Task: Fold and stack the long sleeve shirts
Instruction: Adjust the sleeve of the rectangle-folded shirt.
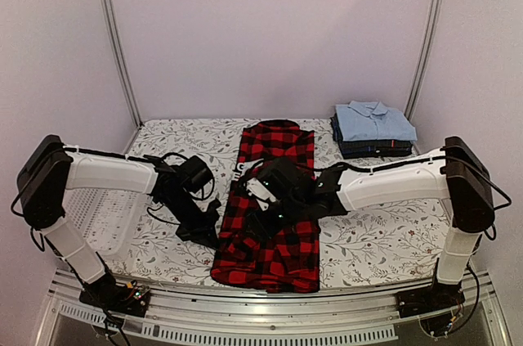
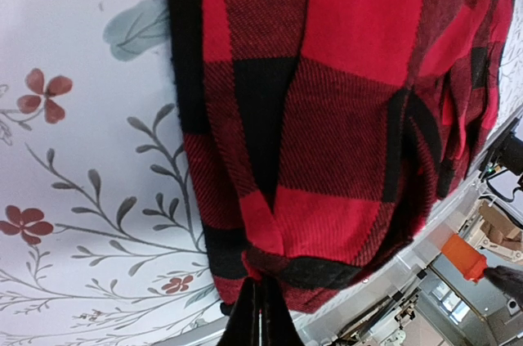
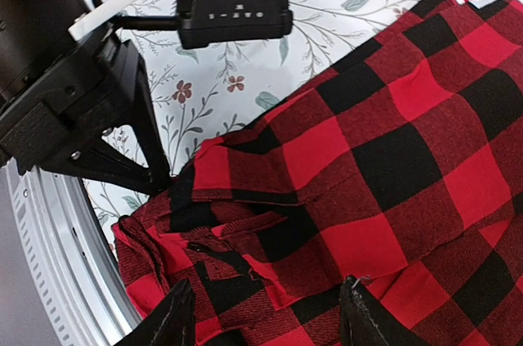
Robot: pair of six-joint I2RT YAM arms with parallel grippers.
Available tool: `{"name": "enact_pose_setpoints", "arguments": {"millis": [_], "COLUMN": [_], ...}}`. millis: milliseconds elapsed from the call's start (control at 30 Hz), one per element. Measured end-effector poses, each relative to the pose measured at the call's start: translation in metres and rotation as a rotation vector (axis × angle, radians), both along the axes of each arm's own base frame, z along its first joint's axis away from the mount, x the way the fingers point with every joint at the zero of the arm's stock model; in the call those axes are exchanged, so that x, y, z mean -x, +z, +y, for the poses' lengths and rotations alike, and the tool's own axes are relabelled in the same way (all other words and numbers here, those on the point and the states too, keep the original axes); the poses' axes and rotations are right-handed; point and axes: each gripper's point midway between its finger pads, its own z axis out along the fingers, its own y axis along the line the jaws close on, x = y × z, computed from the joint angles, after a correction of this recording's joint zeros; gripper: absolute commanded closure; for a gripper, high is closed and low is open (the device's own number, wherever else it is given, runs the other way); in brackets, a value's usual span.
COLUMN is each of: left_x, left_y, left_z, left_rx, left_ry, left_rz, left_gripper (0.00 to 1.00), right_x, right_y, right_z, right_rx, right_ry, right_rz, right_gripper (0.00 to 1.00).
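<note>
A red-and-black check long sleeve shirt (image 1: 274, 207) lies lengthwise in the middle of the table, its near end partly folded and rumpled. My left gripper (image 1: 211, 230) is at the shirt's left edge, near the front. In the left wrist view its jaws (image 2: 260, 289) are shut, pinching a fold of the shirt's hem (image 2: 327, 117). My right gripper (image 1: 265, 213) hovers over the shirt's near left part. It is open, its fingertips (image 3: 176, 317) spread wide above layered check cloth (image 3: 392, 158), with nothing held. Folded long sleeve shirts (image 1: 372, 129) are stacked at the back right, light blue on top of dark navy.
A white mesh basket (image 1: 106, 215) stands at the left under the left arm. The tablecloth (image 1: 376, 231) is floral. The metal front rail (image 1: 245, 313) runs just below the shirt's near end. In the right wrist view the left gripper's black body (image 3: 90, 117) stands close beside the shirt.
</note>
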Motion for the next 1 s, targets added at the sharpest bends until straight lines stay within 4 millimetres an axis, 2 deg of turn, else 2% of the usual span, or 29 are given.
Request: {"name": "enact_pose_setpoints", "arguments": {"millis": [133, 467, 800, 867, 1000], "left_x": [-0.002, -0.003, -0.007, -0.008, -0.009], "left_y": [0.001, -0.001, 0.004, 0.004, 0.003], "left_z": [-0.002, -0.002, -0.006, -0.007, -0.007], "left_rx": [0.007, 0.003, 0.014, 0.016, 0.013], "left_ry": [-0.005, -0.009, -0.014, -0.015, -0.018], "left_rz": [-0.011, -0.010, -0.024, -0.026, -0.024], "left_gripper": [1.00, 1.00, 1.00, 1.00, 1.00], "right_x": [0.001, 0.005, 0.012, 0.013, 0.015], "right_y": [-0.005, -0.042, -0.047, -0.050, -0.055], "right_z": [0.008, 0.012, 0.015, 0.015, 0.014], "right_rx": [-0.002, 0.043, 0.035, 0.039, 0.053], "right_ry": [0.041, 0.111, 0.150, 0.157, 0.169], "right_rz": [-0.023, -0.012, 0.011, 0.016, 0.025], "right_gripper": [0.47, 0.61, 0.74, 0.79, 0.99]}}
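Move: The sleeve's loose cuff fold that I go for with my right hand lies about 6 cm below it, some 2 cm back and 1 cm left. My shut left fingertips are roughly 8 cm to the left of that fold, 1 cm nearer the base and at about its height. The shirt's near hem is about 11 cm behind the fold, and the white lettering some 22 cm ahead of it and 2 cm left. With my left hand I stay almost in place, its shut tips still on the sleeve near the shirt's left edge. I sink my right hand about 5 cm onto the loose cuff fold beside them, easing a little back and left and turning some 10 degrees counter-clockwise, and close its half-open fingers until they pinch a ridge of the fold. ##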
